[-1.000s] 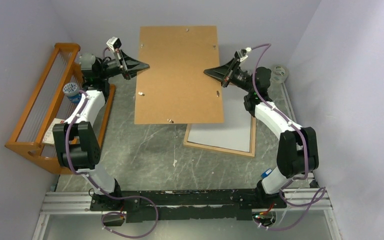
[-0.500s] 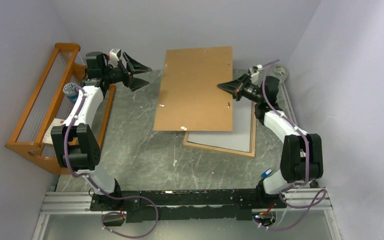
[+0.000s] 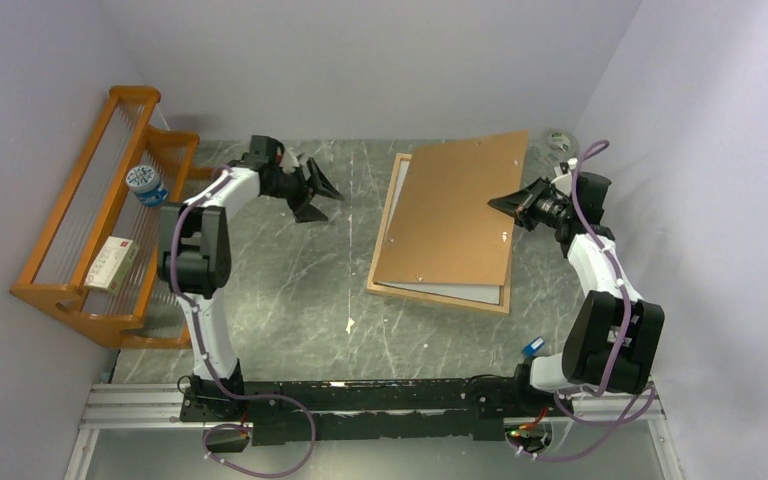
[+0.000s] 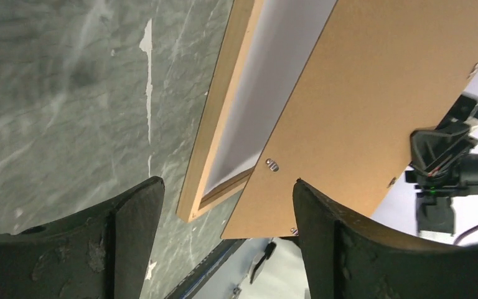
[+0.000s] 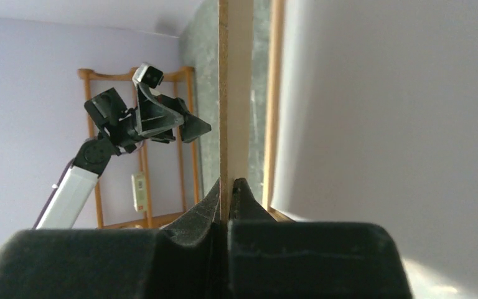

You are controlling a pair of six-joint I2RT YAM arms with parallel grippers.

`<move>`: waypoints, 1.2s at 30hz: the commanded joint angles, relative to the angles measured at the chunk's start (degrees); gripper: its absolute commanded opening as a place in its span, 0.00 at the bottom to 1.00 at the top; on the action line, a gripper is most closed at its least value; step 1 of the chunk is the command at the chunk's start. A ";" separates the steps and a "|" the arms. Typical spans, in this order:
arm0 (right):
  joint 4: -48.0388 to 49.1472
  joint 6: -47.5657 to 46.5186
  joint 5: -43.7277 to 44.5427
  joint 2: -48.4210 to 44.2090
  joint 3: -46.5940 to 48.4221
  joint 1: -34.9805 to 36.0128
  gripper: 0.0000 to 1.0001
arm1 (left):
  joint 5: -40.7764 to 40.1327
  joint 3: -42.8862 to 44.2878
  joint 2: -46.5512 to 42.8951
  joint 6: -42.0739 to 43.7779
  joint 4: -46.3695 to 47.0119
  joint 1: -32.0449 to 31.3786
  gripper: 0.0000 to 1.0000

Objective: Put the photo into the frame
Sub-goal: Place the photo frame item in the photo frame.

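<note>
The light-wood frame (image 3: 438, 299) lies flat on the table right of centre, and its rail also shows in the left wrist view (image 4: 215, 131). A white surface (image 3: 450, 290) fills it. No printed side of the photo shows, and I cannot tell whether the white surface is its back. My right gripper (image 3: 505, 203) is shut on the right edge of the brown backing board (image 3: 455, 215), pinched edge-on between the fingers (image 5: 230, 182). The board hangs tilted over the frame. My left gripper (image 3: 322, 195) stands open and empty to the left of the frame (image 4: 227, 184).
An orange wooden rack (image 3: 70, 230) stands along the left wall, with a blue-and-white can (image 3: 146, 184) and a small box (image 3: 112, 262) on it. A tape roll (image 3: 560, 140) sits in the far right corner. The right wall is close behind the right arm.
My left gripper let go of the board's left edge and opened, then swung toward the middle. My right gripper carried the board right and down over the frame.
</note>
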 commanded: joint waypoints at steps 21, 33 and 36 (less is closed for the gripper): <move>-0.82 -9.46 -5.06 12.59 8.16 -2.36 0.00 | 3.15 15.39 20.47 5.96 1.01 -10.34 0.59; 5.88 -8.58 -4.47 16.76 6.61 -1.36 0.00 | 3.41 15.77 21.90 6.23 0.22 -11.29 0.48; 9.15 -7.41 -3.74 17.06 5.45 -1.33 0.00 | 3.66 15.13 22.11 6.02 0.48 -11.53 0.47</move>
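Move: The frame's left rail, mid-length, lies about 13 cm to the right of the open left hand, some 5 cm ahead and 12 cm below; the backing board's free left edge is just 2 cm farther right. The right hand already pinches the board's raised right edge: the frame's middle is about 8 cm ahead, 7 cm left and 20 cm below, the right rail roughly 7 cm ahead and 8 cm to the right. Bring the left gripper about 9 cm right and as far down to the frame's left rail, turning some 15 degrees clockwise while the fingers narrow to half open, one tip on each side of the rail. Keep the right pinch on the board and lower that edge about 7 cm towards the frame, easing it forward after the first drop. ##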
